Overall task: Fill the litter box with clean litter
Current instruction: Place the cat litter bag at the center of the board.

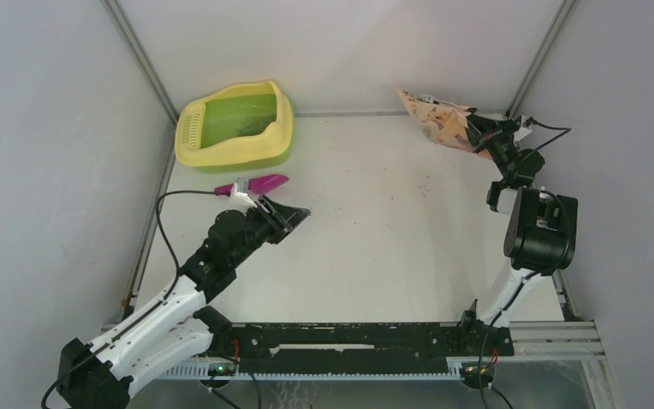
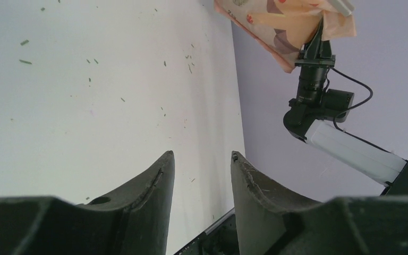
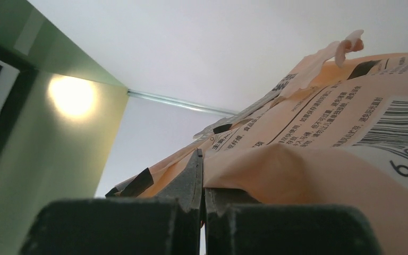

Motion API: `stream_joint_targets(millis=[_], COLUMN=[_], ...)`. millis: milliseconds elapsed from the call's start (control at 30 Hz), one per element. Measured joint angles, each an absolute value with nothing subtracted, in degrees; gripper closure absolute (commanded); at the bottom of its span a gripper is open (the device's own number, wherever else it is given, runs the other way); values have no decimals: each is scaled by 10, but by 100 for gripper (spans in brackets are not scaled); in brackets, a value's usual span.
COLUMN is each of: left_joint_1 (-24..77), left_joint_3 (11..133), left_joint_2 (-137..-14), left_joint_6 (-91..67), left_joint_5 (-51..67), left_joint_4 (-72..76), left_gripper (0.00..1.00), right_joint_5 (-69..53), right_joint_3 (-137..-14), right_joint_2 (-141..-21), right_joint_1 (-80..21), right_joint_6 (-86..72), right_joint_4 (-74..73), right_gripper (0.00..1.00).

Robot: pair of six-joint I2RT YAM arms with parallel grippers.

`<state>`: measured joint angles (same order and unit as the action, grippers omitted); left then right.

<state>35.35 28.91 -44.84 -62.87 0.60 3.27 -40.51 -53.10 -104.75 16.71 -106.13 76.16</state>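
Note:
The litter box (image 1: pixel 283 119), yellow with a green basin, stands at the table's back left. A dark heap of clean litter (image 1: pixel 260 129) lies in the basin, and more is scattered on the table (image 2: pixel 25 61). My left gripper (image 1: pixel 296 216) (image 2: pixel 202 155) hovers in front of the box, open, with nothing between its fingers. At the back right corner my right gripper (image 1: pixel 477 129) (image 3: pixel 202 155) is raised and shut on the edge of the pink-orange printed bag (image 1: pixel 436 118) (image 2: pixel 276 24) (image 3: pixel 324 133).
A magenta scoop (image 1: pixel 262 183) lies on the table between the litter box and my left wrist. Grey walls close in the left, back and right sides. A black rail (image 1: pixel 349 336) runs along the near edge.

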Motion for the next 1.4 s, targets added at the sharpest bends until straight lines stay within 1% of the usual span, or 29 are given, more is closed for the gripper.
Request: stream_joint_targets(millis=[100, 200, 333, 500, 533, 567, 600, 633, 700, 767, 800, 833, 900, 967, 1033, 1100, 1167, 1200, 1233, 1267, 1400], left_joint_1=[350, 349, 349, 349, 349, 349, 349, 349, 349, 349, 349, 349, 347, 339, 322, 298, 276, 263, 256, 248, 233], left_joint_3=[289, 289, 288, 287, 285, 281, 278, 275, 269, 269, 269, 269, 269, 270, 274, 288, 312, 336, 353, 378, 483], left_joint_2=[-449, -452, -461, -462, -462, -462, -461, -461, -461, -461, -461, -461, -461, -462, -468, -483, -506, -524, -538, -556, -643], left_joint_6=[-628, -628, -628, -628, -628, -628, -628, -629, -629, -628, -628, -628, -623, -614, -602, -584, -566, -552, -541, -528, -482], left_joint_5=[6, 6, 7, 7, 7, 7, 7, 7, 7, 7, 7, 6, 6, 6, 4, -7, -24, -37, -48, -63, -133], left_joint_4=[32, 33, 32, 34, 36, 38, 37, 37, 36, 35, 35, 35, 29, 15, -7, -44, -82, -109, -122, -144, -202], left_gripper=[53, 53, 53, 53, 53, 53, 53, 53, 52, 50, 47, 45, 38, 29, 23, 21, 17, 14, 13, 7, 1], right_joint_5=[-399, -396, -395, -380, -380, -380, -381, -382, -388, -393, -394, -396, -395, -390, -374, -343, -310, -288, -276, -254, -196], right_joint_3=[-502, -442, -351, -274, -264, -254, -247, -244, -243, -241, -236, -230, -216, -206, -202, -202, -202, -204, -205, -209, -225], right_joint_2=[-1051, -1056, -1070, -1078, -1078, -1078, -1078, -1078, -1078, -1074, -1068, -1061, -1030, -989, -934, -867, -790, -744, -715, -675, -558], right_joint_1=[169, 161, 122, 84, 80, 77, 75, 75, 75, 75, 75, 75, 75, 74, 68, 57, 42, 31, 25, 15, -29], right_joint_6=[-1010, -945, -875, -828, -821, -812, -803, -795, -779, -759, -751, -741, -712, -680, -639, -598, -560, -538, -525, -507, -456], right_joint_4=[769, 757, 750, 739, 736, 733, 726, 717, 695, 672, 658, 641, 585, 515, 424, 332, 246, 198, 169, 124, 11], right_gripper=[100, 100, 100, 100, 97, 92, 83, 71, 40, 22, 14, 11, 9, 7, 4, 3, 3, 3, 1, 1, 1])
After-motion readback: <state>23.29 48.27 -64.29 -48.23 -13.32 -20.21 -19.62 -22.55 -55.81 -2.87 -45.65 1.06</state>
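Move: Over the far right corner, the right hand holds up the cat litter bag; its landing spot on the bare board lies about 6 cm back, 13 cm left and some 27 cm below that hand. From the left hand, this spot is roughly 17 cm ahead, 26 cm right and 19 cm down. The purple scoop lies 17 cm ahead of the left hand and 17 cm to its left, the litter box about 29 ahead and 26 left. Swinging down fast, the right hand lowers the bag some 23 cm, back and left about 8 cm each, tipping fingers down. There it opens wide, lets go and draws back another 10 cm, rising a little and rolling left side down. Late on, the empty left hand opens wide and goes about 9 cm left and 8 forward, ending lower, towards the scoop. ##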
